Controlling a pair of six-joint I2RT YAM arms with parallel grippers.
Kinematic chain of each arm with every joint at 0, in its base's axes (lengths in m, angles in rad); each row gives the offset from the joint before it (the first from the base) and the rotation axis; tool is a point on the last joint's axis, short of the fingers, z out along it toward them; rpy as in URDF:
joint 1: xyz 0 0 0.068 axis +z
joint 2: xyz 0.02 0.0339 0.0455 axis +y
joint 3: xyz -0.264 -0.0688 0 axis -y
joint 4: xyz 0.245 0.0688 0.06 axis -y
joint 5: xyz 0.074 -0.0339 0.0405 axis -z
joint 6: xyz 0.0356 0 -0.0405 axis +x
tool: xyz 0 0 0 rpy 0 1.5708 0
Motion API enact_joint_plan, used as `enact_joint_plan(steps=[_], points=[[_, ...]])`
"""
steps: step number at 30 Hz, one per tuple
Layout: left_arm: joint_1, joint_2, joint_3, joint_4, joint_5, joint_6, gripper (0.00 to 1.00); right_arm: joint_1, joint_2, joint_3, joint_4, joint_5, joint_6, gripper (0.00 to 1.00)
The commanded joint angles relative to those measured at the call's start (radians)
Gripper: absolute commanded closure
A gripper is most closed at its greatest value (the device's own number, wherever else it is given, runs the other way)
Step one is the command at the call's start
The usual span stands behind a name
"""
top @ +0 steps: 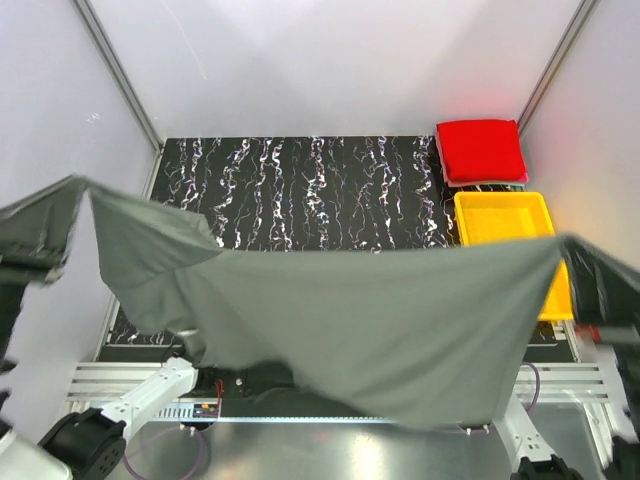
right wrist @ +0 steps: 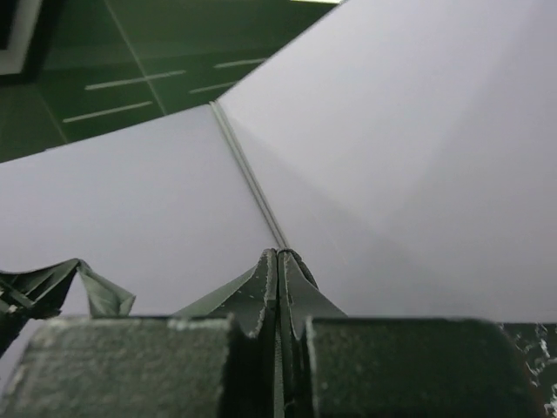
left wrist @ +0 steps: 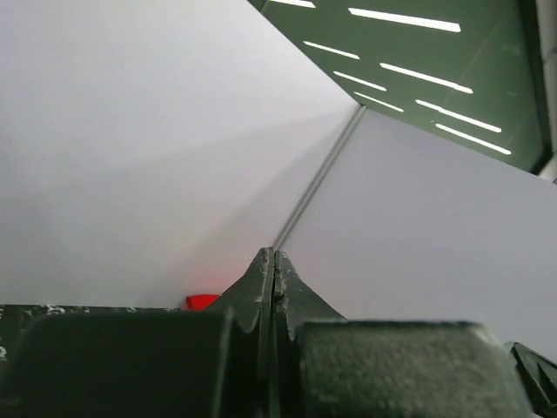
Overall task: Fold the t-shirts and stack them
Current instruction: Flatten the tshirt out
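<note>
The dark grey t-shirt (top: 350,320) hangs spread wide in the air above the near part of the table, stretched between both arms. Its left corner (top: 50,215) is draped over my left gripper (left wrist: 274,261), whose jaws are pressed shut. Its right corner (top: 595,265) covers my right gripper (right wrist: 278,261), also shut, with grey cloth (right wrist: 52,287) hanging to the left in that view. A bright red folded t-shirt (top: 480,148) lies at the back right corner on a pink edge (top: 490,182). The red t-shirt (left wrist: 202,301) peeks past the left fingers.
A yellow plastic tray (top: 502,205) sits at the right side of the black marbled tabletop (top: 310,190), just in front of the red shirt and partly hidden by the hanging cloth. White walls enclose the table on three sides.
</note>
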Motion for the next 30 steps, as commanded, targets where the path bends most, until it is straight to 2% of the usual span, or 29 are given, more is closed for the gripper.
enact_joint_plan(steps=[1, 4, 5, 7, 8, 10, 11, 12, 15, 16, 18, 19, 22, 25, 30], points=[[0.003, 0.145, -0.080, 0.018, -0.049, 0.114, 1.00, -0.005, 0.164, -0.098, 0.011, 0.081, -0.059, 1.00], [0.003, 0.198, -0.251, 0.113, -0.178, 0.183, 1.00, -0.004, 0.238, -0.242, 0.125, 0.114, -0.094, 1.00], [0.003, 0.218, -0.356, 0.152, -0.208, 0.200, 1.00, -0.004, 0.277, -0.323, 0.160, 0.117, -0.102, 1.00], [0.003, 0.244, -0.454, 0.276, -0.280, 0.243, 1.00, -0.004, 0.314, -0.417, 0.278, 0.116, -0.105, 1.00], [0.003, 0.276, -0.535, 0.316, -0.300, 0.260, 1.00, -0.004, 0.346, -0.530, 0.333, 0.099, -0.105, 1.00], [0.003, 0.323, -0.613, 0.435, -0.366, 0.315, 1.00, -0.004, 0.398, -0.659, 0.528, 0.043, -0.067, 1.00], [0.003, 0.379, -0.685, 0.472, -0.389, 0.334, 1.00, -0.004, 0.419, -0.800, 0.600, 0.017, -0.043, 1.00], [0.006, 0.411, -0.718, 0.527, -0.419, 0.351, 1.00, -0.004, 0.442, -0.866, 0.772, -0.002, 0.005, 1.00], [0.072, 0.571, -0.808, 0.644, -0.392, 0.362, 1.00, -0.004, 0.602, -1.014, 0.998, 0.030, 0.047, 1.00], [0.092, 0.665, -0.819, 0.672, -0.371, 0.357, 1.00, -0.004, 0.721, -1.020, 1.043, 0.030, 0.045, 1.00], [0.127, 0.775, -0.789, 0.723, -0.295, 0.345, 1.00, -0.004, 0.860, -0.970, 1.132, 0.010, 0.045, 1.00], [0.153, 0.874, -0.764, 0.727, -0.276, 0.346, 1.00, -0.004, 0.991, -0.936, 1.148, -0.001, 0.045, 1.00], [0.180, 1.052, -0.591, 0.730, -0.234, 0.377, 1.00, -0.005, 1.199, -0.777, 1.162, -0.050, 0.047, 1.00], [0.207, 1.200, -0.423, 0.701, -0.196, 0.394, 1.00, -0.010, 1.348, -0.585, 1.150, -0.062, 0.038, 1.00], [0.267, 1.369, -0.214, 0.687, -0.088, 0.348, 1.00, -0.025, 1.547, -0.356, 1.116, -0.128, 0.039, 1.00]])
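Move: Both hands are raised high, each already gripping an edge of the grey t-shirt. The far part of the table, where it is headed, lies about 56 cm ahead of the left hand, 4 cm to its right and some 64 cm below. From the right hand it is about 57 cm ahead, 5 cm left and 61 cm down; the red stack is roughly 60 cm ahead and 16 cm right, the yellow tray 29 cm ahead and 18 cm right, both nearly 60 cm below. Forward and down in one fast, wide arc, both arms swing the stretched t-shirt out over the table, about 50 cm each way, the descent steepest midway. They then level off and keep pulling towards the far edge, wrists tipping down some 55 degrees overall, the left one also rolling its left side up. Both grippers stay shut on the cloth. ##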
